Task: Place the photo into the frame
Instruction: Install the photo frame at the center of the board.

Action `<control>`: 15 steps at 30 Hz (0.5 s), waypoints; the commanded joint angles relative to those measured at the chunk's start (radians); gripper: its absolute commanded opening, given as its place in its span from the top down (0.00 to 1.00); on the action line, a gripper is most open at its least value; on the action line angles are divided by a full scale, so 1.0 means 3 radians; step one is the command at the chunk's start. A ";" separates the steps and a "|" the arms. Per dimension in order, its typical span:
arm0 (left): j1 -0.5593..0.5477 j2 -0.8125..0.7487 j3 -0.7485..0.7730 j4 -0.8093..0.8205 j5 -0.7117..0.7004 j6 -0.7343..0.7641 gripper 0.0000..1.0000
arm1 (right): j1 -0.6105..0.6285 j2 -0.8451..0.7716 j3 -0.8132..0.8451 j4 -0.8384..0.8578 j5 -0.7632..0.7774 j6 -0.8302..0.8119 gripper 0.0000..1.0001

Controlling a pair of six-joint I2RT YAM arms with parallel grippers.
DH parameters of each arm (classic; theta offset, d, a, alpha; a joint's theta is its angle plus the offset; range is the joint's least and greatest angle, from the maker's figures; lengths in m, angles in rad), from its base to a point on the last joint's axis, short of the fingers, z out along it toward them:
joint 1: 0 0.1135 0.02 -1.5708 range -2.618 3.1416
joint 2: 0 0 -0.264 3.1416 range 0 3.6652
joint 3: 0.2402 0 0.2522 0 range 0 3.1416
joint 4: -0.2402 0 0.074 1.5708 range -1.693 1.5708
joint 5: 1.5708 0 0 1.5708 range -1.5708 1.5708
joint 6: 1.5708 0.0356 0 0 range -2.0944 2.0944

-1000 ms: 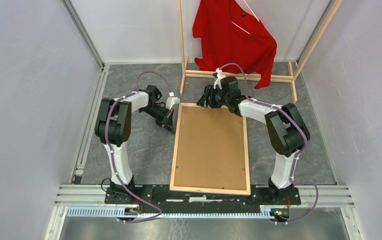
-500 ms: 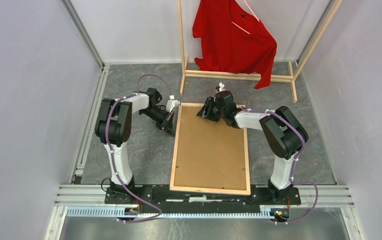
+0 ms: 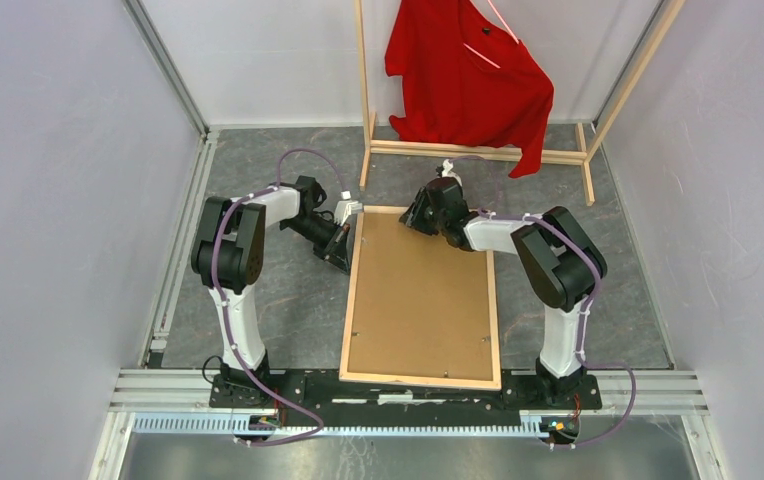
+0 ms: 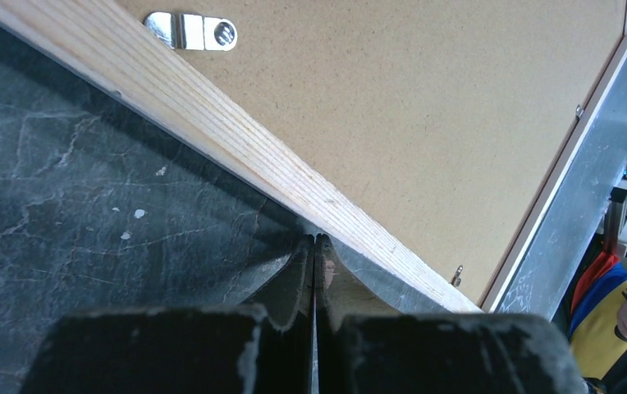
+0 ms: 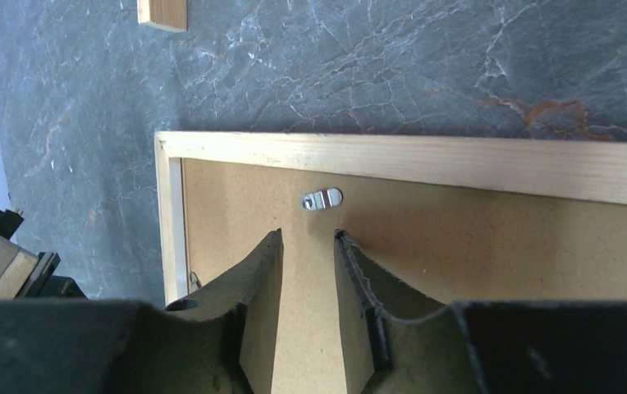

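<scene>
The frame lies face down on the table, its bare-wood rim around a brown backing board. The photo is hidden. My right gripper hovers over the board's far edge, just short of a small metal turn clip. Its jaws stand a narrow gap apart with nothing between them. In the top view it sits at the frame's far rail. My left gripper is shut, its tips at the outer side of the frame's left rail, near the far left corner.
A wooden clothes rack with a red shirt stands just beyond the frame's far edge. Another metal clip sits on the board near the left rail. Walls close in on both sides. A metal rail runs along the near edge.
My right gripper has drawn back and lowered over the board's far edge, and its jaws have narrowed. The left arm and the frame have stayed put.
</scene>
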 commanded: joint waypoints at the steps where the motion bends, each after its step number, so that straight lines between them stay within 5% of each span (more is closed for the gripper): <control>1: -0.0013 -0.0127 0.0003 0.0037 0.0069 0.0126 0.98 | 0.0004 0.0110 0.0121 0.0086 0.0008 0.0085 0.67; 10: -0.0012 -0.0093 0.0036 0.0039 0.0065 0.0128 0.98 | 0.0025 0.0111 0.0067 0.0126 0.0023 0.0028 0.83; 15: -0.0009 -0.0096 0.0034 0.0038 0.0025 0.0129 0.98 | 0.0068 0.0125 0.0619 -0.0187 0.0169 -0.0988 0.79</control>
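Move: The metal clip by the far bar of the photo frame lies about 2 cm ahead of the right hand's fingers and some 1 cm below, hardly off to either side. The frame's far-left corner is roughly 4 cm ahead and 9 cm left of this hand, the left bar's upper clip about 4 cm back and 8 cm left. From the left hand, that far clip lies some 13 cm ahead and 11 cm right, about level. The right hand's right-side fingertip comes onto the clip at the far bar as the fingers close from a moderate opening to a narrow gap and the hand edges about 1 cm forward and slightly left. The left hand stays still, shut fingertips kept against the outside of the frame's left bar. ##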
